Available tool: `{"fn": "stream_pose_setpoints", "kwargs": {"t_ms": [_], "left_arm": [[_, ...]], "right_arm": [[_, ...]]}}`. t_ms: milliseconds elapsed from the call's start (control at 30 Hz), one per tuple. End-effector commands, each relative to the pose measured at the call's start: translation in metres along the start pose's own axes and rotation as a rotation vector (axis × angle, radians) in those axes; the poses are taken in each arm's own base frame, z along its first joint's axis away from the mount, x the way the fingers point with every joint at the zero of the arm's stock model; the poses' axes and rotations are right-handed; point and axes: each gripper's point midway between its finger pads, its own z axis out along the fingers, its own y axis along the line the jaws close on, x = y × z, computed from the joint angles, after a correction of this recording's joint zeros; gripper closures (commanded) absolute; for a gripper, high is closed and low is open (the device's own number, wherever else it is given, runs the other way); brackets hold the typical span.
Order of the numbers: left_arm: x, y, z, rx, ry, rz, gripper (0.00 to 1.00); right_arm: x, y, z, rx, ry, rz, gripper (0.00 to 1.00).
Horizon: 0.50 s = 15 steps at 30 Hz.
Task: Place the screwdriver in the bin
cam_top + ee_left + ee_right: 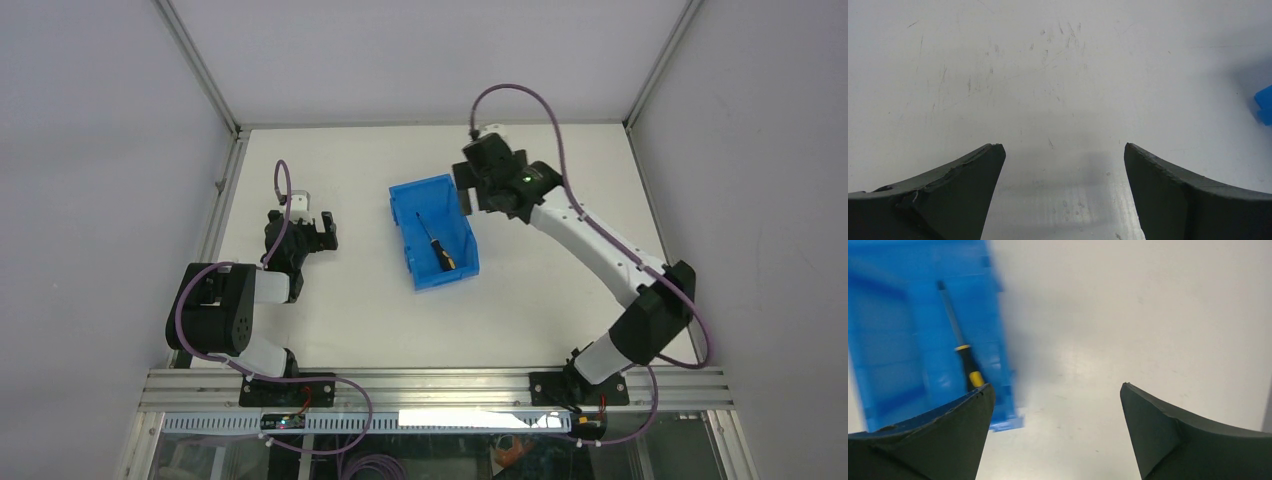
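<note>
The blue bin stands mid-table. The screwdriver, black-and-yellow handle and thin dark shaft, lies inside it on the floor. In the right wrist view the bin is at the left, blurred, with the screwdriver in it. My right gripper is beside the bin's far right corner; in its own view the gripper is open and empty over bare table. My left gripper is left of the bin, open and empty, over bare table in its own view.
White table with grey walls on the left, back and right. An aluminium rail runs along the near edge by the arm bases. A corner of the bin shows at the right edge of the left wrist view.
</note>
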Motion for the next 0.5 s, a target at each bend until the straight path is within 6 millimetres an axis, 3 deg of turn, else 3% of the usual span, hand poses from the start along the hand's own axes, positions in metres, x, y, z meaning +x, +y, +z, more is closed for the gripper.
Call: {"fn": "stream_pose_setpoints", "kwargs": {"t_ms": [0,100,233,467], "left_arm": [[-0.025,-0.004,0.002,0.021,-0.072,-0.019,0.01],[-0.026,-0.004,0.002,0.020,-0.073,-0.019,0.01],[-0.026,-0.004,0.002,0.021,-0.073,-0.020,0.01],[-0.025,-0.004,0.002,0.019,-0.072,-0.020,0.01]], "right_arm": [[0.015,-0.096,-0.012,0.151,0.001,0.163,0.01],[0.032,-0.152,-0.023,0.221,-0.006,0.289,0.01],[0.056,-0.198,-0.034,0.320,-0.003,0.410,0.01],[0.065,-0.205,-0.039,0.335,-0.019,0.453,0.01]]}}
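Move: The screwdriver already lies loose in the bin, about 10 cm to the right hand's left, 2 cm nearer the base and some 18 cm below it. The bin's middle is roughly level with that hand fore and aft, about 10 cm to its left and 17 cm below. From the left hand, the screwdriver is some 31 cm to the right, about 5 cm nearer the base and at nearly the same height. The empty right hand, already lifted high and just clear of the bin's right side, sweeps about 22 cm to the right, away from the bin and the screwdriver and towards the right-hand wall, staying nearly level and touching nothing. Its path curves slightly back late on as it eases almost to a stop, while the hand turns some 30 degrees clockwise and the fingers stay wide open. ##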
